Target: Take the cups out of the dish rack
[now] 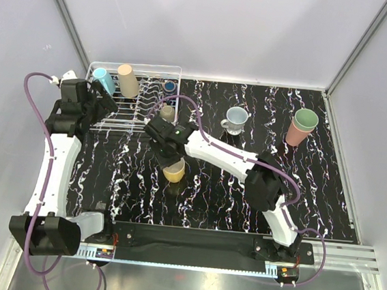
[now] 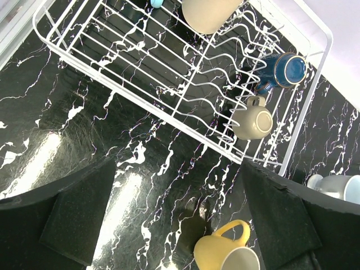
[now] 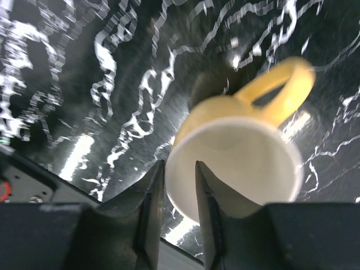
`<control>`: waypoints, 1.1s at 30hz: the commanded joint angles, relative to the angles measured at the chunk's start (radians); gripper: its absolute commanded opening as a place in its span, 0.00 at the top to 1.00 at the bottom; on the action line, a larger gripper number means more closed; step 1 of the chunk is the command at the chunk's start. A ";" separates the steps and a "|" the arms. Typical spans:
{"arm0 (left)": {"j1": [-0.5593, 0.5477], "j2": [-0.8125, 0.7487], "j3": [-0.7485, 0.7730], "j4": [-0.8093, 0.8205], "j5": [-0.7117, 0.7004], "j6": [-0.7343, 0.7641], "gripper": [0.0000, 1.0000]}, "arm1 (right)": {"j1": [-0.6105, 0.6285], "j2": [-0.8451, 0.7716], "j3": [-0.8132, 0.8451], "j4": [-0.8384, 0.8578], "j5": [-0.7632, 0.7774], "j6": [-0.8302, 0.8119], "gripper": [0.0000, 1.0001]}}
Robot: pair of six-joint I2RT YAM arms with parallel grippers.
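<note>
The white wire dish rack [image 1: 133,117] stands at the back left and holds a cyan cup [image 1: 104,80], a tan tumbler [image 1: 127,80], a navy mug [image 1: 169,86] and a grey-brown mug [image 1: 167,113]. A yellow mug [image 1: 173,171] stands upright on the black marbled table in front of the rack. My right gripper [image 3: 180,169] straddles its rim, one finger inside and one outside, the jaws slightly apart. My left gripper [image 1: 107,100] hovers wide open over the rack's left front edge, holding nothing. The left wrist view shows the rack [image 2: 169,84], the navy mug [image 2: 284,70], the grey-brown mug [image 2: 253,121] and the yellow mug [image 2: 222,253].
A pale blue mug [image 1: 236,119] stands on the table right of the rack. Farther right is a pinkish tumbler with a green one nested in it [image 1: 302,126]. White walls close in the table at the back and sides.
</note>
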 commanded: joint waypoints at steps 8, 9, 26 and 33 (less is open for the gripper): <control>0.006 -0.043 0.019 0.075 0.036 0.054 0.01 | 0.002 -0.065 0.133 -0.028 0.007 -0.035 0.60; 0.006 -0.049 0.019 0.081 0.045 0.055 0.01 | 0.002 -0.073 0.134 -0.030 0.009 -0.035 0.60; 0.007 -0.079 0.038 0.182 0.144 0.155 0.01 | -0.057 -0.504 -0.201 0.160 -0.005 -0.037 0.18; 0.006 0.038 0.099 0.220 -0.050 0.226 0.01 | -0.102 -0.671 -0.330 0.220 -0.013 -0.049 0.00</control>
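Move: The yellow cup's middle lies about 4 cm to the right of the right hand, level fore and aft and 5 cm below, its wall between the partly open fingers. From that hand the white mug stands roughly 15 cm ahead and 22 cm right. The light blue cup in the rack is about 15 cm ahead of the left hand, 8 cm left and 17 cm below; the tan cup is 8 cm right of it. The right hand draws its part-open fingers up off the yellow cup's rim, first edging a little left and forward, then climbing fast and swinging right, some 17 cm up and 8 cm right in all, while the fingers spread fully and swing outward to the left and forward by about 25 degrees. Meanwhile the empty, wide-open left hand rises about 5 cm with its fingers tilting up some 10 degrees, drifting slightly right and then starting forward by the rack. ##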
